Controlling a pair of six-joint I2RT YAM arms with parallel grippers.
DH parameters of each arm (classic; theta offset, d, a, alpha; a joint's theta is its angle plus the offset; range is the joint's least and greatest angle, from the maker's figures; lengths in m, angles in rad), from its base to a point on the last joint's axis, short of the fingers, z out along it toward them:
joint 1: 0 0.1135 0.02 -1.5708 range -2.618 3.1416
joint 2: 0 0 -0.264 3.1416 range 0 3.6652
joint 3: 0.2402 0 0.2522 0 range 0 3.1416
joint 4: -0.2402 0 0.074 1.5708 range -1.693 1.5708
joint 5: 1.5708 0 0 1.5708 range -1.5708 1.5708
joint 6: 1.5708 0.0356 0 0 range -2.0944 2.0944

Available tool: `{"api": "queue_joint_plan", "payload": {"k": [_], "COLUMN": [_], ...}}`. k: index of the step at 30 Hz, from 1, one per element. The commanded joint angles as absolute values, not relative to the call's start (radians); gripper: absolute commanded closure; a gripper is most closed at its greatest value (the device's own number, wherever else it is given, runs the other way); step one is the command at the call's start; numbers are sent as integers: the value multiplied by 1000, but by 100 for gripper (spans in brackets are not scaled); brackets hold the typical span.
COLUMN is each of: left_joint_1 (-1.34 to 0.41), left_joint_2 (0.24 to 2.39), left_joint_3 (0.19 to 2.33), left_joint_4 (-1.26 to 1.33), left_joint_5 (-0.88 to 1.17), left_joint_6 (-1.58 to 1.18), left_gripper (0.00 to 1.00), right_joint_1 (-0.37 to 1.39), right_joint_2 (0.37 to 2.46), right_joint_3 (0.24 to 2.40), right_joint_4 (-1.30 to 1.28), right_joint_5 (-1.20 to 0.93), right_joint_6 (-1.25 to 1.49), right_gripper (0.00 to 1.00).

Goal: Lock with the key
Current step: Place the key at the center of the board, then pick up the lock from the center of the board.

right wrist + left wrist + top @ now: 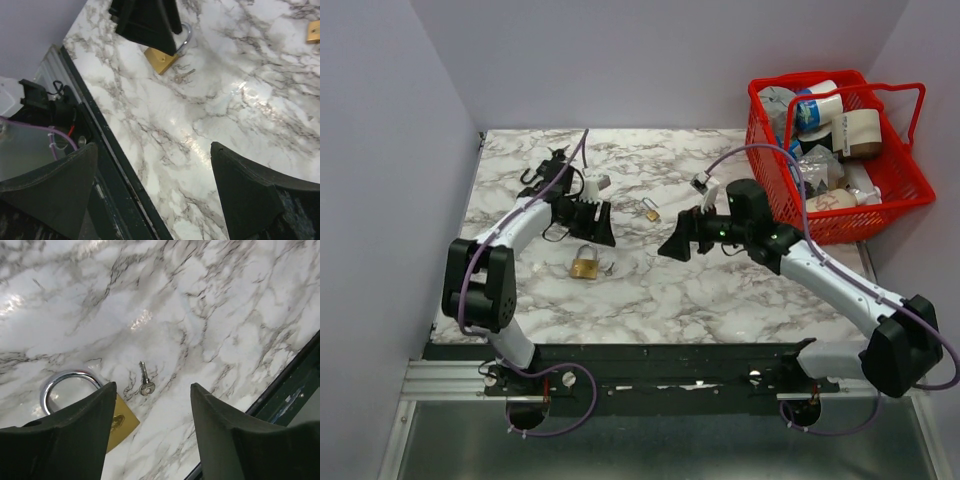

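Observation:
The bunch of keys (701, 183), small with black heads, lies at the back left of the marble table, just beyond my left arm. A large brass padlock (584, 264) with a silver shackle lies front left, with a single small silver key (145, 382) beside it. My left gripper (592, 230) hovers open and empty just above this padlock (120, 422); the silver key lies between its fingertips in the left wrist view. My right gripper (678, 243) is open and empty over the table's middle. In the right wrist view the padlock (161, 59) and the silver key (183, 75) lie far ahead.
A small brass padlock (651, 212) lies mid-table between the arms. A squat black padlock (542, 172) sits at the back left. A red basket (905, 165) full of bottles and packets stands at the right. The table's dark front edge (117, 165) runs down the left half of the right wrist view.

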State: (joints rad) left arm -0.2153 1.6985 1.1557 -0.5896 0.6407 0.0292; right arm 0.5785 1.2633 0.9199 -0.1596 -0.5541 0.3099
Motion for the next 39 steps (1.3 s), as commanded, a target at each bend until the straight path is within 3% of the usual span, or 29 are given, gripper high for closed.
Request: {"api": "queue_joint_plan", "payload": {"k": [1,2,3,4,9,15,19,39], "left_joint_1": [-201,-192,-180,-155,-89,-54,-54,-52], "left_joint_2": [1522,1473,1450,1428,1307,1217,1166,1167], "left_joint_3": [1216,1216,1216,1204,1204,1178,1132,1092], "left_joint_4": [-551,-523,-509,-491,-402,-307,-273,-261], "left_joint_5": [623,630,637,646,638,580,525,661], "left_joint_6": [-33,-53,-80,-124,-205,-303,-308,-350], "left_gripper": [24,20,6,1,1,1,1,1], "right_joint_1": [574,575,575,575,575,575,575,577], "right_joint_2": [1388,1413,1439,1472,1709,1923,2009,2235], "right_joint_3": [1069,1124,1159,1190,1432,1592,1687,1813], "right_joint_4": [-297,-310,-320,-345,-437,-479,-489,-492], "right_joint_5": [-369,-344,-316,-251,-215,-183,-167,-160], "right_joint_6": [210,181,169,158,49,-28,-45,-118], "right_gripper": [0,1,2,3,23,30,32,34]}}
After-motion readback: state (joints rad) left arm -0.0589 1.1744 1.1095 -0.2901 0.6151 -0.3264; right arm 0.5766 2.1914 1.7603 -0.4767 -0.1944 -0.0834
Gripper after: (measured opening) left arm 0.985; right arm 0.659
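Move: The small brass padlock lies about 20 cm ahead of the right hand, 5 cm to its left and 18 cm below. The key, already put down, is some 15 cm nearer the base than that padlock and 9 cm left of it; the big padlock lies another 5 cm left of the key. From the left hand, the key is 7 cm below and about 2 cm back, the small padlock roughly 13 cm ahead and 9 cm to the right. Bring the right gripper about 20 cm forward, then down some 14 cm towards the small padlock, tipping the fingers about 30 degrees more downward and narrowing them to two thirds, still short of gripping. Meanwhile lift the empty left gripper about 20 cm straight off the key, drifting slightly left and forward, opening it wide and swinging its fingers outward. ##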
